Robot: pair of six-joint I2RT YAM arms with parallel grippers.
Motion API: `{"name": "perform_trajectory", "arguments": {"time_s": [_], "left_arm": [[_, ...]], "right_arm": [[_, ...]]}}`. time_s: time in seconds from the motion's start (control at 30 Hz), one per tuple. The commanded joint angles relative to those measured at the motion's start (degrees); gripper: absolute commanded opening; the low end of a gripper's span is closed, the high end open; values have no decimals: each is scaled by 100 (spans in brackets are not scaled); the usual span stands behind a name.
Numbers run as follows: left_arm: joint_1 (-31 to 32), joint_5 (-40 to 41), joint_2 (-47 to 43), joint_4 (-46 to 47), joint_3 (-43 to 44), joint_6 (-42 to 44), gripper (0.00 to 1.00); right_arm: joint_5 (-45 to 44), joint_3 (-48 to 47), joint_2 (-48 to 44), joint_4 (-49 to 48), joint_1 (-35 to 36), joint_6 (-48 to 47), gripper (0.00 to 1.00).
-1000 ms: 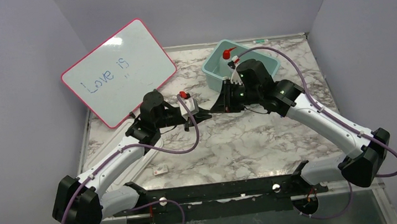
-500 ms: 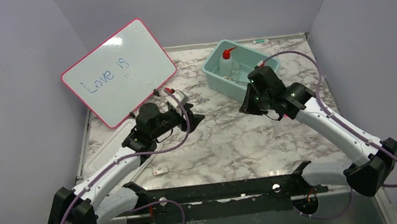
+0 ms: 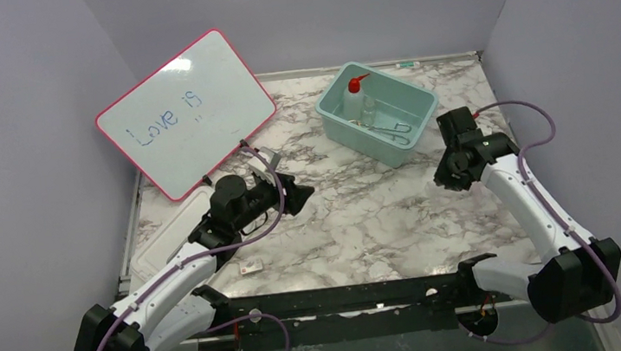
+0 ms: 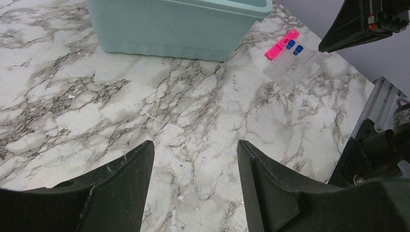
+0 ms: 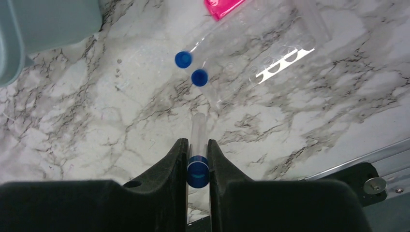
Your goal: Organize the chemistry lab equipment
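Observation:
My right gripper (image 5: pixel 197 145) is shut on a clear tube with a blue cap (image 5: pixel 197 170), held low over the marble right of the teal bin (image 3: pixel 332 125). Just ahead lies a clear rack (image 5: pixel 270 43) with a pink end and two blue-capped tubes (image 5: pixel 199 77). Inside the bin stand a squeeze bottle with a red nozzle (image 3: pixel 354 94) and metal forceps (image 3: pixel 398 130). My left gripper (image 4: pixel 193 159) is open and holds nothing above bare marble at mid-table (image 3: pixel 302 194). From above, the right gripper (image 3: pixel 449 180) points down.
A pink-framed whiteboard (image 3: pixel 187 110) leans at the back left. A small white piece (image 3: pixel 251 267) lies near the front, beside the left arm. In the left wrist view the bin (image 4: pixel 179 24) and the rack (image 4: pixel 290 53) lie ahead, with the right arm (image 4: pixel 362 24) above them.
The two grippers met at mid-table and have parted. The left jaws opened and that arm drew back left. The right arm swung right, past the bin, and lowered.

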State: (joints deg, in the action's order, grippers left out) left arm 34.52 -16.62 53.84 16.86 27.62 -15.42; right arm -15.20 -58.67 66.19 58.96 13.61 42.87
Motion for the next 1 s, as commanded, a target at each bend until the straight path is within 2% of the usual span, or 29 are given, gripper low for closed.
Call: {"name": "perform_trajectory", "arguments": {"time_s": [0.0,0.4,0.97], "left_arm": [[11,138,71,203,78,-83,66],[11,94,292,202,182,28,66],[11,11,344,179,226,30,64]], "right_arm": [[-142,67,41,-236,-416,-336,11],[90,465,365,-891,-666,-543,11],[-7,823,579,-1248,-675,-693,12]]}}
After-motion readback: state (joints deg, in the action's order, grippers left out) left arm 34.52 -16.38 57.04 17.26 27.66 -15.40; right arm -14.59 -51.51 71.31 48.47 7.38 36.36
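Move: My right hand already grips a blue-capped tube. The clear rack's middle lies roughly 4 cm ahead of it, 8 cm to the right and 11 cm below. Two capped tubes stand at the rack's left end, about 5 cm ahead, 2 cm right and 10 cm below my right hand. The pink strip lies about 9 cm ahead and 10 cm right of my right hand, on the table. From my left hand, the rack is some 39 cm right, 3 cm ahead and 17 cm below. Keeping the tube pinched by its cap, I ease my right hand about 2.5 cm to the right, then sink it some 5 cm while edging a little forward. That brings the tube down beside the two standing tubes at the left end of the rack. My wrist hardly turns and the fingers stay shut. ##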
